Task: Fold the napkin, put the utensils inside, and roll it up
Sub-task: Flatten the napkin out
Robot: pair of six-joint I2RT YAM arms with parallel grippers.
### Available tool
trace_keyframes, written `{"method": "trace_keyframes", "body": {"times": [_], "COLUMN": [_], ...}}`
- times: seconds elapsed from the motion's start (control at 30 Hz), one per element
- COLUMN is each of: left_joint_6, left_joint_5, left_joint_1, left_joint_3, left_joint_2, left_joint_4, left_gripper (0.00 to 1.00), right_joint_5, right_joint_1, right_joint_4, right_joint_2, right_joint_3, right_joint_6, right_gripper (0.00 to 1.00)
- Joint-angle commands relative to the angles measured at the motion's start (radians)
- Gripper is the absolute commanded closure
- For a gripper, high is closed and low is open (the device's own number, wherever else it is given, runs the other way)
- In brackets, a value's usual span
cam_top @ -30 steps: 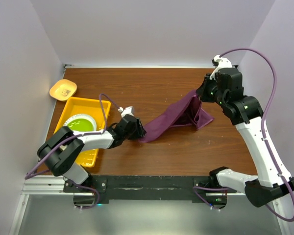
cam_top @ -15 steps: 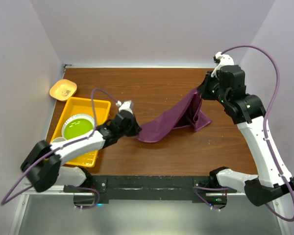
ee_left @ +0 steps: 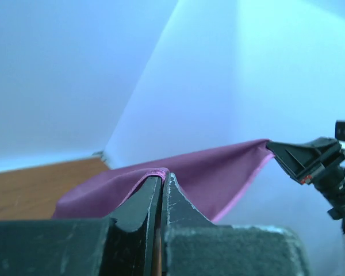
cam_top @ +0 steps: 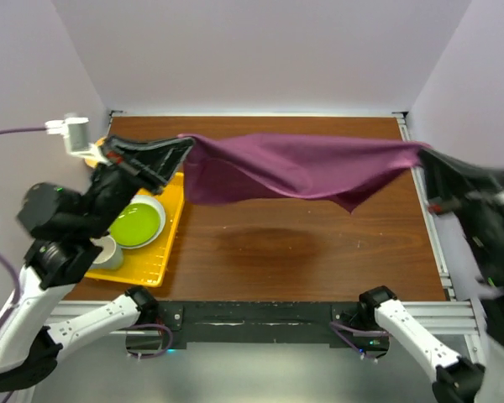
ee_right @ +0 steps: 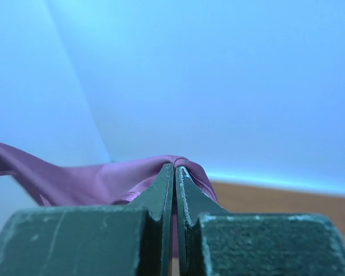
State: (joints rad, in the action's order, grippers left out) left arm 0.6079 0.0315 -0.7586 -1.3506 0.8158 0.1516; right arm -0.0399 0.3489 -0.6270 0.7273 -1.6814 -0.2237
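The plum-purple napkin (cam_top: 298,164) hangs stretched in the air above the wooden table, spanning from left to right. My left gripper (cam_top: 187,143) is shut on its left corner, and the left wrist view shows the napkin (ee_left: 190,175) hemmed edge pinched at the fingertips. My right gripper (cam_top: 423,153) is shut on the right corner; in the right wrist view the napkin (ee_right: 98,178) folds over the closed tips. The middle of the cloth sags with a point hanging down. No utensils show in any view.
A yellow tray (cam_top: 170,227) at the left holds a green plate (cam_top: 136,223) and a white cup (cam_top: 105,249). A small yellow dish is mostly hidden behind the left arm. Bare wooden tabletop (cam_top: 302,252) lies under the cloth. Walls close in on three sides.
The left gripper closed on the napkin's near-left corner. Both arms then rose high and spread apart, lifting the napkin off the table and pulling it taut.
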Motion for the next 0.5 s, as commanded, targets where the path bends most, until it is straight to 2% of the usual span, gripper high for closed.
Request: {"method": "trace_keyframes", "body": {"times": [0.0, 0.13, 0.23, 0.33, 0.37, 0.4, 0.43, 0.47], "left_joint_6": [-0.030, -0.011, -0.017, -0.008, 0.019, 0.035, 0.039, 0.046], "left_joint_5": [-0.111, -0.121, -0.013, 0.201, 0.267, 0.397, 0.453, 0.503], "left_joint_1": [0.007, 0.007, 0.007, 0.007, 0.007, 0.007, 0.007, 0.016], "left_joint_3": [-0.012, 0.031, 0.065, 0.048, 0.036, -0.008, -0.033, -0.060], "left_joint_2": [-0.044, -0.086, -0.090, -0.028, 0.038, 0.083, 0.133, 0.251], "left_joint_4": [0.037, 0.028, 0.039, 0.147, 0.187, 0.236, 0.279, 0.358], "left_gripper": [1.00, 1.00, 1.00, 1.00, 1.00, 1.00, 1.00, 1.00], "right_joint_5": [0.081, 0.048, -0.018, -0.132, -0.203, -0.237, -0.282, -0.341], "right_joint_1": [0.001, 0.001, 0.002, 0.002, 0.001, 0.002, 0.002, 0.001], "right_joint_4": [0.131, 0.147, 0.179, 0.086, 0.052, -0.017, -0.049, -0.086], "right_joint_2": [-0.135, -0.212, -0.223, -0.099, -0.056, 0.055, 0.111, 0.177], "right_joint_3": [0.063, 0.156, 0.229, 0.215, 0.203, 0.183, 0.172, 0.158], "right_joint_6": [-0.021, -0.118, -0.190, -0.241, -0.252, -0.262, -0.267, -0.272], "right_gripper": [1.00, 1.00, 1.00, 1.00, 1.00, 1.00, 1.00, 1.00]}}
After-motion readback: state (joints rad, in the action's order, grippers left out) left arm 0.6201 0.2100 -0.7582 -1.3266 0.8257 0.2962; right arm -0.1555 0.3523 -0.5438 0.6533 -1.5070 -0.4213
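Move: Both hands already hold napkin corners high in the air. The open table they work towards lies some 16 cm ahead, 18 cm right and 53 cm below the left hand, and about 18 cm ahead, 19 cm left and 55 cm below the right. The napkin's middle sags around 5 cm ahead, 18 cm right and 10 cm below the left hand. The yellow tray is roughly 11 cm ahead, 23 cm left and 52 cm below the left hand, and the mug 3 cm ahead, 33 cm left at tray height. Still pinching the napkin's two corners, both hands whip it back towards the bases while rising 2 to 3 cm, the right hand about 10 cm and the left only 4, with the right fingers tipping up more than the left's. Then they reverse together and fling forward and down towards the open table, the right some 12 cm forward and 6 down, the left about 7 forward and 7 down, both sets of fingers tipping down 15 to 20 degrees and keeping their grip. ##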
